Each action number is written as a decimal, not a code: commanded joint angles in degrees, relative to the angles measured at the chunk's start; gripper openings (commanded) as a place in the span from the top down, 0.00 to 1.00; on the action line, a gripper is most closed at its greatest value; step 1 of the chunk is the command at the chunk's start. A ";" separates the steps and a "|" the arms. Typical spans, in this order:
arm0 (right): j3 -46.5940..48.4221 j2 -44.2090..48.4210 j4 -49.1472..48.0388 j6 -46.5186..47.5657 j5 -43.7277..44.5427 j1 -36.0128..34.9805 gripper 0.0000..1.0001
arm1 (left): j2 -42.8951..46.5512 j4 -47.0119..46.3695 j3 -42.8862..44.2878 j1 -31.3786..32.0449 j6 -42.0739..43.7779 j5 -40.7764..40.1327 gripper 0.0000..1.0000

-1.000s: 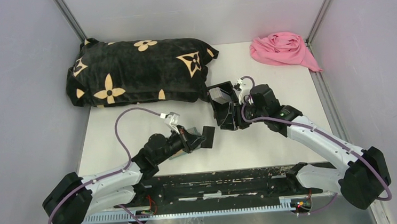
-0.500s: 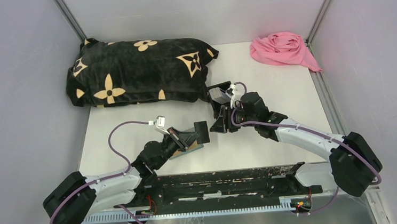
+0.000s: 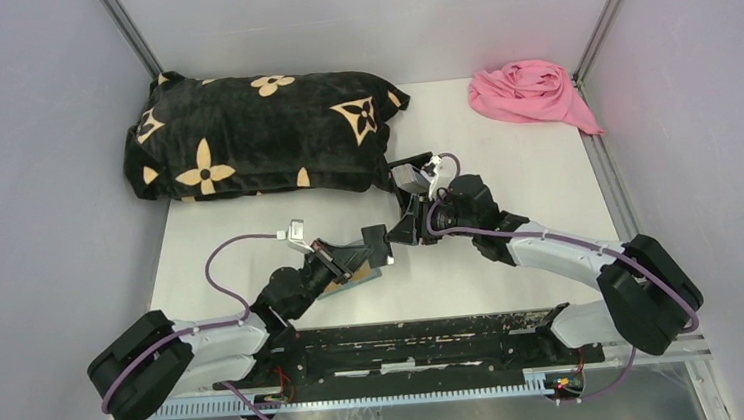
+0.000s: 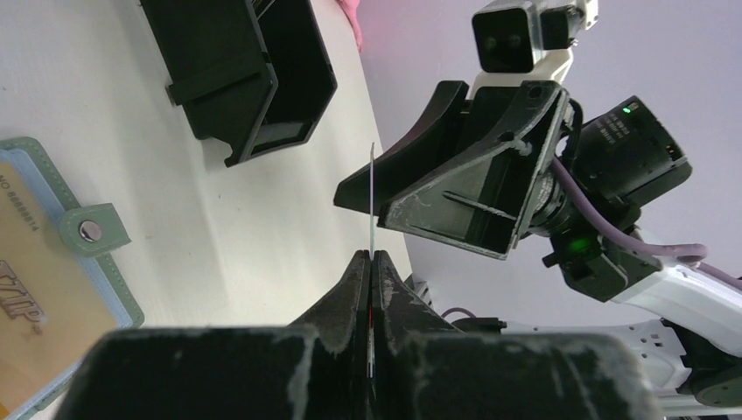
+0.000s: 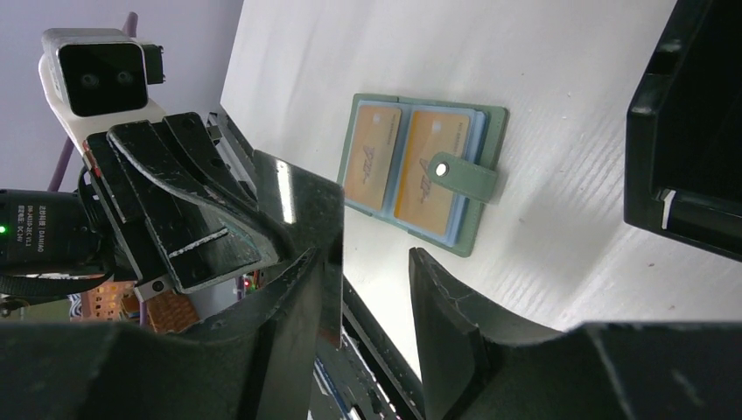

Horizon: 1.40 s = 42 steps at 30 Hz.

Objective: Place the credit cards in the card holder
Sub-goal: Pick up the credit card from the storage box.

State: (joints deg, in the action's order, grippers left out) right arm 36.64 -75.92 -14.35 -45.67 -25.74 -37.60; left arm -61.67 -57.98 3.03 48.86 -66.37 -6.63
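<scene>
My left gripper [image 4: 371,255] is shut on a thin credit card [image 4: 373,192], seen edge-on and held above the table. The card looks dark and glossy [image 5: 306,210] in the right wrist view. My right gripper [image 5: 367,258] is open, its fingers on either side of the card's free end, and the card lies close against one finger. Both grippers meet at mid-table [image 3: 388,239]. The sage-green card holder [image 5: 472,188] lies open and flat on the table below the left gripper, with two tan cards [image 5: 430,175] in its slots and its snap tab folded over one.
A black open-topped box [image 3: 414,179] stands just behind the right gripper. A black pillow with tan flowers [image 3: 252,134] fills the back left. A pink cloth [image 3: 529,92] lies at the back right. The cell's walls enclose the table on three sides.
The right arm has swung left and brought its open jaws around the card. The left gripper has shifted slightly, still shut on the card.
</scene>
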 commanded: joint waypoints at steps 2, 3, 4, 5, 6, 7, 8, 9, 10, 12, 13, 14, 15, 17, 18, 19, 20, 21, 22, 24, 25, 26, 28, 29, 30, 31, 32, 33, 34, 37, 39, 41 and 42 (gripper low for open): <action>-0.98 -2.11 -9.70 -3.50 -3.07 -0.14 0.54 | -0.46 -5.49 -0.13 -0.24 -2.71 -2.14 0.97; -1.15 -2.54 -10.69 -4.06 -3.47 -0.12 0.54 | -0.53 -5.54 -0.01 -0.26 -2.84 -2.22 0.97; -1.32 -2.93 -11.64 -4.58 -3.85 -0.14 0.54 | -0.74 -5.47 0.15 -0.26 -2.88 -2.12 0.97; -1.41 -3.22 -12.60 -5.00 -4.19 -0.17 0.55 | -1.13 -5.53 0.29 -0.33 -2.88 -2.00 0.97; -1.54 -3.66 -13.97 -5.56 -4.61 -0.12 0.55 | -1.54 -5.53 0.47 -0.37 -2.94 -1.89 0.97; -1.64 -4.01 -14.77 -6.22 -5.17 -0.17 0.56 | -1.98 -5.76 0.56 -0.41 -3.14 -1.82 0.97; -1.78 -4.38 -16.03 -7.01 -5.78 -0.16 0.57 | -2.70 -6.23 0.53 -0.37 -3.39 -1.83 0.97; -1.97 -4.75 -17.65 -7.76 -6.40 -0.19 0.57 | -3.43 -7.05 0.49 -0.42 -3.68 -1.83 0.97; -2.25 -5.14 -19.39 -8.56 -6.96 -0.23 0.58 | -4.31 -7.97 0.42 -0.40 -4.06 -1.76 0.97; -3.07 -5.88 -23.15 -10.48 -7.83 -0.24 0.60 | -6.06 -9.44 0.41 -0.42 -4.56 -1.68 0.97; -3.51 -6.50 -25.08 -11.67 -8.33 -0.26 0.62 | -6.68 -10.31 0.34 -0.45 -4.90 -1.78 0.97; -3.77 -7.10 -26.83 -12.73 -8.88 -0.26 0.65 | -7.19 -10.71 0.17 -0.50 -5.16 -1.79 0.97; -4.12 -7.78 -28.79 -13.77 -9.35 -0.29 0.69 | -7.62 -11.42 -0.09 -0.46 -5.39 -1.99 0.97; -4.68 -9.35 -32.62 -15.90 -10.26 -0.32 0.78 | -7.92 -11.79 -0.62 -0.36 -5.66 -2.60 0.97; -4.85 -9.94 -34.34 -16.80 -10.56 -0.36 0.82 | -7.92 -11.65 -0.69 -0.45 -5.66 -2.84 0.97; -5.05 -10.40 -35.67 -17.57 -10.86 -0.30 0.86 | -7.86 -11.38 -0.74 -0.42 -5.69 -3.08 0.97; -5.28 -10.66 -36.64 -18.02 -10.98 -0.28 0.88 | -7.73 -10.73 -0.66 -0.45 -5.66 -3.38 0.97; -5.38 -10.62 -37.05 -18.32 -10.93 -0.29 0.92 | -7.47 -9.62 -0.51 -0.45 -5.65 -3.62 0.97; -5.29 -10.56 -37.08 -18.40 -10.77 -0.30 0.98 | -7.04 -7.84 -0.25 -0.46 -5.54 -3.88 0.97; -5.13 -10.01 -36.25 -18.14 -10.59 -0.33 0.99 | -5.67 -3.64 0.23 -0.43 -5.65 -4.81 0.86; -4.73 -9.69 -34.91 -17.57 -10.47 -0.32 0.99 | -4.78 -1.46 0.45 -0.41 -5.52 -5.32 0.77; -4.21 -9.31 -33.37 -16.81 -10.31 -0.35 0.99 | -3.73 0.29 0.48 -0.43 -5.14 -5.83 0.70; -3.23 -8.20 -29.55 -15.08 -9.80 -0.32 0.99 | -1.25 4.19 0.61 -0.48 -4.51 -7.17 0.60; -2.83 -7.74 -27.78 -14.09 -9.50 -0.33 0.99 | 0.29 6.37 0.65 -0.49 -4.10 -7.96 0.55; -2.40 -7.22 -25.68 -13.37 -9.17 -0.33 0.99 | 2.31 8.91 0.77 -0.48 -3.78 -8.76 0.52; -1.96 -6.88 -24.36 -12.77 -8.92 -0.33 0.99 | 3.76 11.29 0.88 -0.48 -3.57 -9.54 0.49; -1.58 -6.65 -23.34 -12.09 -8.71 -0.47 0.99 | 5.27 13.34 0.92 -0.45 -3.24 -10.29 0.46; -1.17 -6.59 -22.29 -11.56 -8.43 -0.52 0.99 | 6.52 15.18 0.93 -0.44 -2.90 -10.96 0.44; -0.68 -6.60 -21.21 -11.09 -8.18 -0.71 0.99 | 8.03 17.82 0.88 -0.43 -2.75 -11.59 0.42; 1.58 -6.82 -16.75 -8.83 -6.88 -1.86 0.99 | 12.13 23.82 0.84 -0.46 -2.54 -13.84 0.39; 3.06 -7.08 -14.01 -7.39 -5.79 -2.98 0.99 | 14.63 27.15 0.56 -0.44 -2.53 -15.27 0.39; 4.73 -7.57 -11.71 -6.33 -4.58 -3.95 0.99 | 16.79 30.15 0.33 -0.49 -2.46 -16.40 0.39; 5.43 -7.76 -10.57 -5.68 -3.94 -4.43 0.99 | 17.85 31.36 0.25 -0.45 -2.26 -16.78 0.39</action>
State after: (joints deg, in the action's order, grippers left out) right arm 37.43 -84.36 -29.12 -55.42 -32.01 -40.12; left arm -47.27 -34.37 2.39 48.47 -71.29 -19.05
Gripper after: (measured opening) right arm 0.020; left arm 0.610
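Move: Between the two hands is the dark credit card, still gripped by the left fingers: its middle lies about 4 cm left and 2 cm back of the right hand, roughly level, and some 3 cm ahead and 3 cm right of the left hand. From the right hand, the open card holder is about 11 cm left, 2 cm back and 12 cm down; the storage box is around 14 cm ahead, 6 cm right and 11 cm down. Bringing its open fingers about 2.5 cm left around the card's free edge, the right hand tips them up some 15 degrees and pinches the card shut between them. Only then does the left hand, having sunk about 1.5 cm, open wide, let go and draw some 4 cm left and a little lower, turning slightly counter-clockwise; the right keeps its grip and drifts a further centimetre or so left. ##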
